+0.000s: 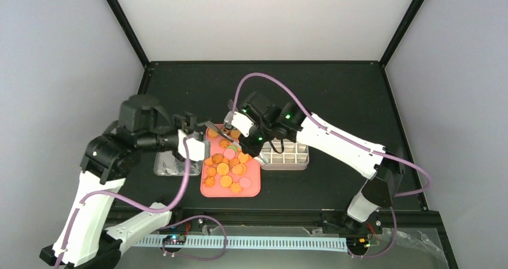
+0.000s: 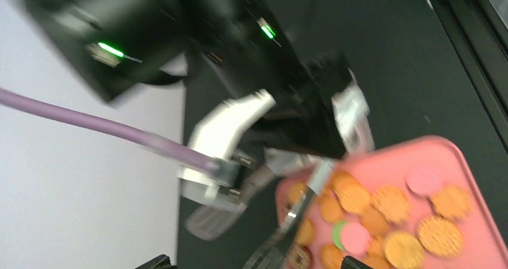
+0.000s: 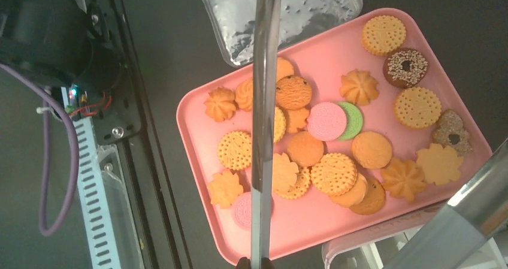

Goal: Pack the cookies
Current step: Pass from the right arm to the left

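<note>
The cookies (image 1: pixel 226 167) lie loose on the pink tray (image 1: pixel 252 189): orange rounds and flower shapes, some pink, one green, a few brown (image 3: pixel 335 173). My right gripper (image 1: pixel 231 121) hangs over the tray's far end, shut on long metal tongs (image 3: pixel 265 101). In the right wrist view the tongs run straight up from the gripper (image 3: pixel 262 263) across the cookies. My left gripper (image 1: pixel 193 124) is just left of the tray's far corner. It is open, with the tongs' (image 2: pixel 302 206) other end between its wide-apart fingers and not gripped. The left wrist view is blurred.
A white gridded tin (image 1: pixel 286 155) stands against the tray's right side, under the right arm. A clear plastic lid (image 1: pixel 171 166) lies left of the tray, below the left gripper. The black frame rail and a white cable strip (image 3: pixel 90 179) run along the near edge.
</note>
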Available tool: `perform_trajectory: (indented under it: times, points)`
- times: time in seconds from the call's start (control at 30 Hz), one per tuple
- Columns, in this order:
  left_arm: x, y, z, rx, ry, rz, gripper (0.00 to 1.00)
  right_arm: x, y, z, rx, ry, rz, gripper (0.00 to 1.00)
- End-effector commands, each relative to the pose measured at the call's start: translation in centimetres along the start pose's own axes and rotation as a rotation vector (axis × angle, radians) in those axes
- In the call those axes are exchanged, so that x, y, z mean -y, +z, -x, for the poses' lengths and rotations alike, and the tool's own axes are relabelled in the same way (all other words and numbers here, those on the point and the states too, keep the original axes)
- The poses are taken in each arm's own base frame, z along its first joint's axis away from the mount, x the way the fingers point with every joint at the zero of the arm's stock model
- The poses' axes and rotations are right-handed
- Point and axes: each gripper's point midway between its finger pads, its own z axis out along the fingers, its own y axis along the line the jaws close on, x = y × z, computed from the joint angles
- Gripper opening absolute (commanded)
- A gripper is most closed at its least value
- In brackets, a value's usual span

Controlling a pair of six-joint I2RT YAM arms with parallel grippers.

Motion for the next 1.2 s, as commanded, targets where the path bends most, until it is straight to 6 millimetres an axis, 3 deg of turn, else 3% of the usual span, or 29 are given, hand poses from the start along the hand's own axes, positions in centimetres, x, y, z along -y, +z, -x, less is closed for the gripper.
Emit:
perform_trajectory:
  times: [0.0,0.2,0.33,0.6,0.83,1.17]
  points:
    - [3.7,0.9,-4.5,-0.152,0.150,-0.070,0.71,-1.2,-2.1,1.8,0.020,-0.096,-0.047,0.01]
    - [4.4,1.5,-5.1,-0.150,0.116,-0.073,0.62,-3.1,-1.9,2.9,0.006,-0.152,-0.027,0.01]
    - [3.9,1.9,-4.5,-0.105,0.139,-0.018,0.62,-4.9,-1.7,3.9,-0.004,-0.196,-0.004,0.01]
    - [4.5,1.7,-3.9,-0.088,0.173,0.009,0.59,-5.7,-1.2,5.1,-0.007,-0.207,0.007,0.01]
    - [6.5,2.7,-6.6,-0.191,0.106,-0.075,0.53,-6.9,-1.0,6.3,0.006,-0.227,0.019,0.01]
    - [6.4,3.7,-7.3,-0.212,0.118,-0.046,0.47,-8.8,-1.8,8.3,0.080,-0.224,0.079,0.01]
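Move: The tongs' nearer metal arm, still gripped at its handle by the right hand, lies about 13 cm below the left hand, 6 cm to its right and 4 cm ahead. From the right hand the left gripper, where the tongs are going, is some 10 cm left, 4 cm back and 16 cm above. The cookie tray's middle lies 3 cm ahead of the right hand, 7 cm left and 22 cm below; the white compartment box 8 cm ahead, 12 cm right and 21 cm below. The left hand drops about 9 cm onto the line of the tongs' nearer metal arm, most of it in one quick plunge, then hovers and eases down again while its fingers narrow from three-quarters to half open around that arm, without a visible pinch. The right hand keeps the handle clamped shut and presents the tongs, bringing them some 4 cm each to the left, up and back towards the left gripper and swinging them about 10 degrees counter-clockwise. ##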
